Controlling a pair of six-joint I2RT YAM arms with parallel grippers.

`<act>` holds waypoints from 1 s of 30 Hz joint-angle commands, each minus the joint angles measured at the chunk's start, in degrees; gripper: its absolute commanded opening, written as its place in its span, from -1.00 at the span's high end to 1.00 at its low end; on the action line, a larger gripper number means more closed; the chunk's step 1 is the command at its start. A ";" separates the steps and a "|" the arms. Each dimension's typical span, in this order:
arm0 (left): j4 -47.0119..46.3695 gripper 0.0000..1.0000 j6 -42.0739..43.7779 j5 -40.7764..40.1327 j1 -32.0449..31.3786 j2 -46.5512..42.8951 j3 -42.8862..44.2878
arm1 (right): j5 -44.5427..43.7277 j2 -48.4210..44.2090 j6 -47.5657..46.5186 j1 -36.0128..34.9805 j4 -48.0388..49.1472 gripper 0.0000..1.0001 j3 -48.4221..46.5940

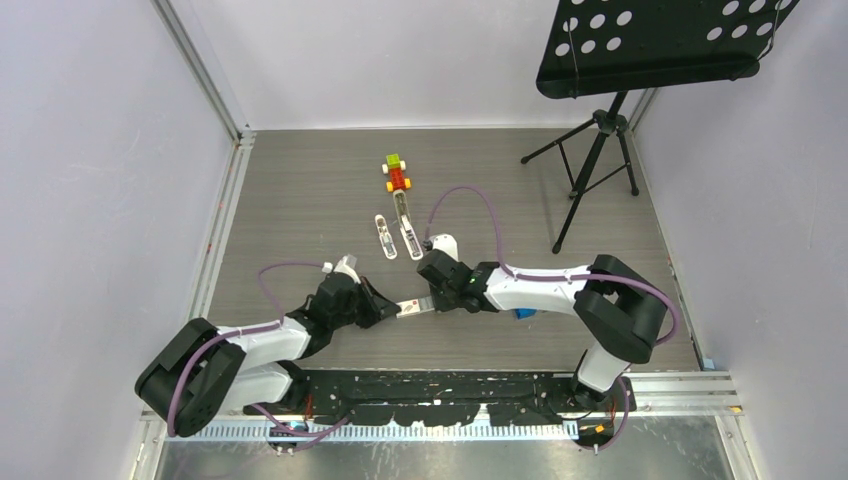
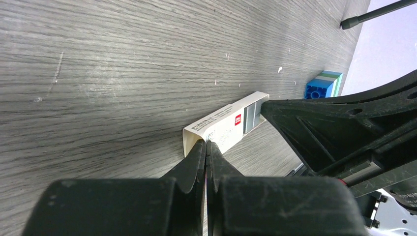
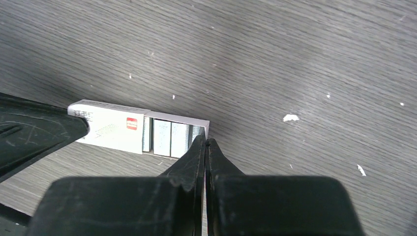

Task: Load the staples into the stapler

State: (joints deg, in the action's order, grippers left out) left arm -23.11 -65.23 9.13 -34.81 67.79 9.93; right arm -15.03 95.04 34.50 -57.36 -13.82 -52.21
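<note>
The small white carton (image 1: pixel 412 307) with a red mark hangs low over the table between my two grippers. My left gripper (image 1: pixel 398 308) (image 2: pixel 206 142) is shut on the end flap of the carton's sleeve (image 2: pixel 221 125). My right gripper (image 1: pixel 428 303) (image 3: pixel 205 141) is shut on the end wall of the inner tray, which is slid partly out of the sleeve (image 3: pixel 110 129). Silvery-grey staples (image 3: pixel 169 136) (image 2: pixel 252 118) show in the exposed tray. The stapler (image 1: pixel 404 222) lies farther back at mid-table, apart from both grippers.
A short white object (image 1: pixel 383 238) lies beside the stapler, and a green, red and yellow block stack (image 1: pixel 397 175) sits behind it. A blue-green-white box (image 1: pixel 525 313) (image 2: pixel 322 86) lies under the right arm. A black music stand (image 1: pixel 600 150) occupies the back right.
</note>
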 commanded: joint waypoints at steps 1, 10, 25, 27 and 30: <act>2.60 1.00 2.36 0.10 0.16 -0.77 0.03 | -3.35 -2.97 -2.19 0.06 -3.34 0.95 -0.71; 7.13 0.86 3.93 -1.11 0.17 -3.01 1.08 | -3.12 -3.59 -4.67 0.06 -4.36 0.85 -0.65; 24.77 -0.74 7.68 -6.31 0.11 -14.86 5.88 | -4.98 -7.48 -5.91 0.06 -10.36 0.31 -3.99; 30.40 -0.90 8.99 -7.46 0.10 -17.53 7.70 | -4.82 -8.36 -5.33 0.06 -11.58 0.30 -4.74; 38.91 -0.99 11.93 -10.92 0.15 -21.43 11.71 | -3.38 -9.50 -4.12 -0.02 -12.51 0.30 -5.56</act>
State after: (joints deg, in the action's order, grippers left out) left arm 3.05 -57.89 3.44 -34.81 50.70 15.99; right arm -18.22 89.08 28.91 -57.30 -24.43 -54.74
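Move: The staple box is already partly open between my hands. My left hand pinches the white sleeve, whose middle is about 3 cm to its right and 1 cm ahead; my right hand holds the free end of the tray, its middle roughly 2 cm to the left, level. From my right hand, the sleeve is 5 cm left and 1 cm back, the long stapler 18 cm ahead and 5 cm left, the short stapler 15 cm ahead and 10 cm left. My right hand keeps its pinch and draws the staple tray to the right, nearly 3 cm in all, while my left hand keeps the sleeve and eases about 1 cm left and back. Then I let go of both: my right fingers part a third of the way, my left open wide, and both hands rise some 3 cm off the box parts, my left also swinging another 2 cm left. ##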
